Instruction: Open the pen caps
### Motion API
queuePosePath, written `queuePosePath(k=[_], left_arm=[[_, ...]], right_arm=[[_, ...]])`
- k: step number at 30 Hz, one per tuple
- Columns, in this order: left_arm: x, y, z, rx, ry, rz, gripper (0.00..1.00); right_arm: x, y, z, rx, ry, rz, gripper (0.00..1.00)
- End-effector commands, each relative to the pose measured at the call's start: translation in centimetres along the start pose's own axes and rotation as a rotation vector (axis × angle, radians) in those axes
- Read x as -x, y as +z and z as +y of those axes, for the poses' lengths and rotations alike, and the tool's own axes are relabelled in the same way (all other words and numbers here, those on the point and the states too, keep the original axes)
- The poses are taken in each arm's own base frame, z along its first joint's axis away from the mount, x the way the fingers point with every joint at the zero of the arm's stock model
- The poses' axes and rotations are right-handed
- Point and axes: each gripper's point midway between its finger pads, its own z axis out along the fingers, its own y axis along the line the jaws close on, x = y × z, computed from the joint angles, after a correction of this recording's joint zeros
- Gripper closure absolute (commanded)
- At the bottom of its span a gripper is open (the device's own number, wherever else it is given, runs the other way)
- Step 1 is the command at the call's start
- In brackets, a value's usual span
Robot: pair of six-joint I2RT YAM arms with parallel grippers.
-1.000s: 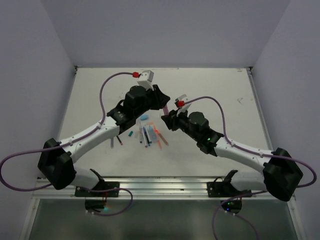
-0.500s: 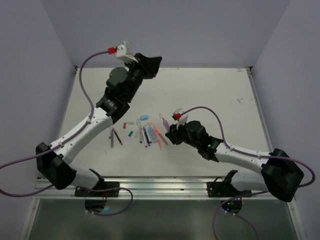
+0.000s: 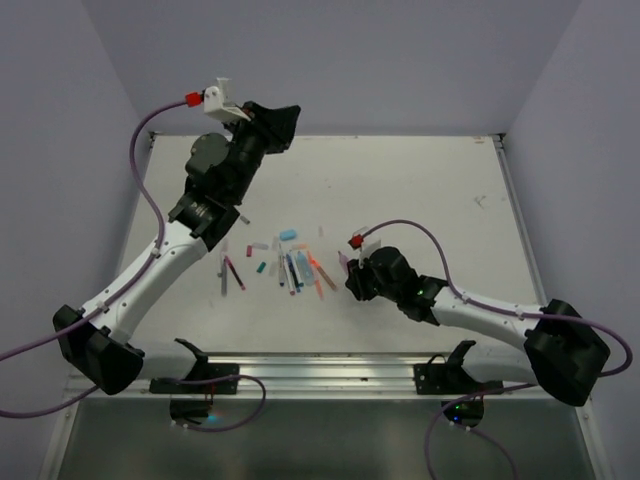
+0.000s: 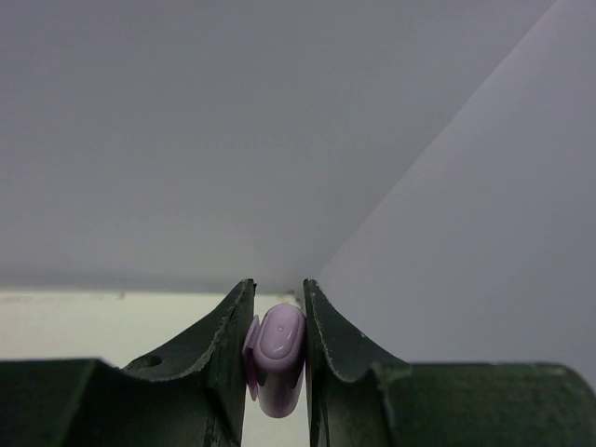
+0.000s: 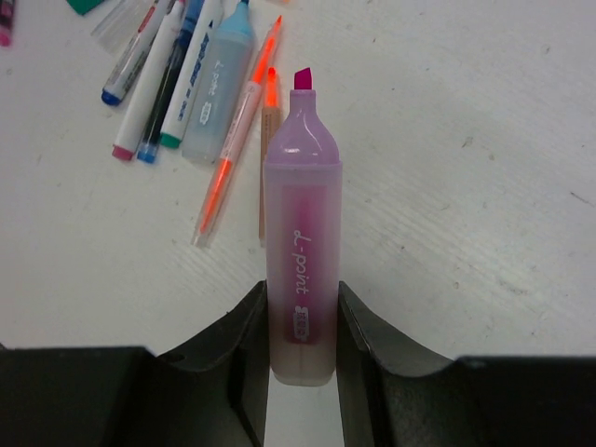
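My left gripper (image 3: 280,113) is raised high over the table's back left, shut on a purple pen cap (image 4: 277,358) that stands alone between the fingers (image 4: 228,345). My right gripper (image 3: 348,266) sits low, just right of the pile of pens (image 3: 297,268). It is shut on a purple highlighter (image 5: 300,233) whose bare pink tip (image 5: 303,78) points away from the wrist. In the right wrist view the highlighter hangs just above the table, next to orange pens (image 5: 235,140) and white-bodied pens (image 5: 177,74).
Loose caps lie behind the pile: a light blue one (image 3: 288,235), a pale one (image 3: 260,245) and a teal one (image 3: 260,268). Two dark pens (image 3: 231,273) lie to the left. Walls close in the table (image 3: 430,180) at the back and on both sides.
The two grippers have drawn apart. My left arm rose and swung back-left with the cap; my right gripper came down and nearer with the uncapped highlighter.
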Motion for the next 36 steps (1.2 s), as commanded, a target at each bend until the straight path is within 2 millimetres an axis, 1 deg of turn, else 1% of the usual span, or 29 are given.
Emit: queuePosePath(k=[1, 2, 3, 5, 6, 7, 8, 9, 10, 12, 13, 14, 15, 16, 17, 19, 20, 22, 23, 25, 26, 28, 29, 30, 31, 32, 34, 35, 36], left_arm=[[-5.5, -3.3, 6.0, 0.143, 0.068, 0.238, 1.0], [-6.1, -4.2, 6.8, 0.163, 0.073, 0.269, 1.0], [-8.6, -6.1, 9.6, 0.237, 0.092, 0.362, 1.0], [-10.0, -8.2, 11.4, 0.283, 0.116, 0.421, 1.0], [-11.9, -9.9, 13.1, 0.326, 0.136, 0.486, 1.0], [-12.7, -10.8, 13.9, 0.341, 0.147, 0.514, 1.0], [-13.0, -11.6, 14.3, 0.35, 0.156, 0.528, 1.0], [-13.8, -12.7, 15.2, 0.373, 0.166, 0.566, 1.0], [-15.3, -14.0, 16.3, 0.391, 0.171, 0.615, 1.0], [-16.8, -15.6, 17.7, 0.425, 0.182, 0.673, 1.0], [-17.7, -16.5, 18.7, 0.449, 0.184, 0.703, 1.0], [-18.4, -17.1, 19.4, 0.467, 0.186, 0.725, 1.0], [-18.8, -17.6, 20.0, 0.482, 0.188, 0.744, 1.0], [-19.0, -17.8, 20.6, 0.499, 0.187, 0.75, 1.0], [-19.9, -18.4, 21.4, 0.521, 0.187, 0.78, 1.0], [-20.5, -18.9, 22.5, 0.546, 0.181, 0.814, 1.0], [-21.3, -19.2, 23.3, 0.569, 0.183, 0.842, 1.0], [-21.8, -19.5, 24.3, 0.593, 0.193, 0.865, 1.0], [-22.5, -19.7, 25.0, 0.608, 0.194, 0.888, 1.0], [-23.0, -19.7, 25.8, 0.619, 0.194, 0.898, 1.0], [-23.8, -19.9, 26.4, 0.633, 0.191, 0.926, 1.0], [-24.1, -19.4, 26.9, 0.636, 0.185, 0.936, 1.0], [-24.8, -19.4, 27.4, 0.647, 0.188, 0.953, 1.0], [-24.9, -18.9, 27.5, 0.637, 0.191, 0.946, 1.0], [-24.6, -17.9, 27.6, 0.632, 0.192, 0.929, 0.99], [-24.9, -17.7, 28.1, 0.643, 0.197, 0.936, 0.98], [-24.3, -16.0, 28.6, 0.643, 0.207, 0.904, 0.96], [-24.8, -15.7, 29.4, 0.656, 0.21, 0.914, 0.94], [-24.9, -15.4, 29.8, 0.661, 0.214, 0.915, 0.94]], right_arm=[[2.8, -0.4, -1.4, -0.099, 0.054, -0.034, 1.0], [2.4, -0.2, -1.7, -0.115, 0.063, 0.002, 1.0], [2.2, 0.0, -2.0, -0.126, 0.083, 0.017, 1.0], [1.8, 0.7, -2.2, -0.138, 0.102, 0.045, 1.0], [1.8, 0.9, -2.4, -0.145, 0.111, 0.051, 1.0], [1.7, 1.2, -2.5, -0.151, 0.116, 0.058, 1.0], [2.0, 1.5, -2.6, -0.156, 0.12, 0.067, 1.0], [1.4, 2.1, -2.8, -0.17, 0.128, 0.098, 1.0], [1.1, 2.5, -2.9, -0.178, 0.131, 0.12, 1.0], [0.8, 3.5, -2.9, -0.188, 0.142, 0.164, 0.98], [0.8, 3.8, -2.7, -0.181, 0.146, 0.169, 0.96], [1.3, 4.2, -2.2, -0.16, 0.151, 0.162, 0.9], [0.7, 4.7, -2.2, -0.163, 0.159, 0.179, 0.88], [0.7, 5.0, -2.2, -0.161, 0.162, 0.182, 0.86], [1.0, 5.3, -2.1, -0.157, 0.163, 0.181, 0.8], [0.8, 5.8, -2.0, -0.161, 0.171, 0.195, 0.75], [1.0, 5.8, -2.0, -0.161, 0.174, 0.194, 0.68], [1.2, 5.9, -1.9, -0.16, 0.176, 0.189, 0.61], [1.4, 5.8, -1.9, -0.159, 0.178, 0.185, 0.56], [1.6, 5.7, -1.8, -0.154, 0.18, 0.181, 0.51], [1.8, 5.6, -1.8, -0.154, 0.181, 0.175, 0.48], [1.9, 5.3, -1.7, -0.153, 0.18, 0.172, 0.44], [2.2, 5.1, -1.7, -0.15, 0.181, 0.163, 0.41], [2.2, 4.9, -1.7, -0.15, 0.183, 0.162, 0.39], [2.4, 4.6, -1.7, -0.151, 0.184, 0.153, 0.39], [2.3, 4.4, -1.8, -0.152, 0.183, 0.154, 0.36], [3.3, 3.5, -1.7, -0.151, 0.183, 0.121, 0.35], [3.1, 3.1, -2.0, -0.164, 0.18, 0.125, 0.35], [3.9, 2.4, -2.0, -0.163, 0.178, 0.1, 0.35]])
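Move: The left gripper, high up holding the pink cap, is bound for the table among the loose caps: about 9 cm left, 3 back and 47 below. Around it, the red cap is 12 cm left and 3 back of this hand, the blue cap 4 left and level. The right gripper holds the pink highlighter; its resting spot lies 7 cm ahead, 2 left, 6 below, with the brown pen 6 ahead and 4 left, the blue highlighter 7 ahead and 8 left. Bring the left gripper swiftly down about 43 cm and some 9 cm left, tipping its fingers steeply down towards the caps and keeping its hold on the pink cap. Meanwhile take the right gripper about 4 cm forward and as far down, lay the pink highlighter beside the brown pen, open the fingers and lift clear about 2.5 cm. ##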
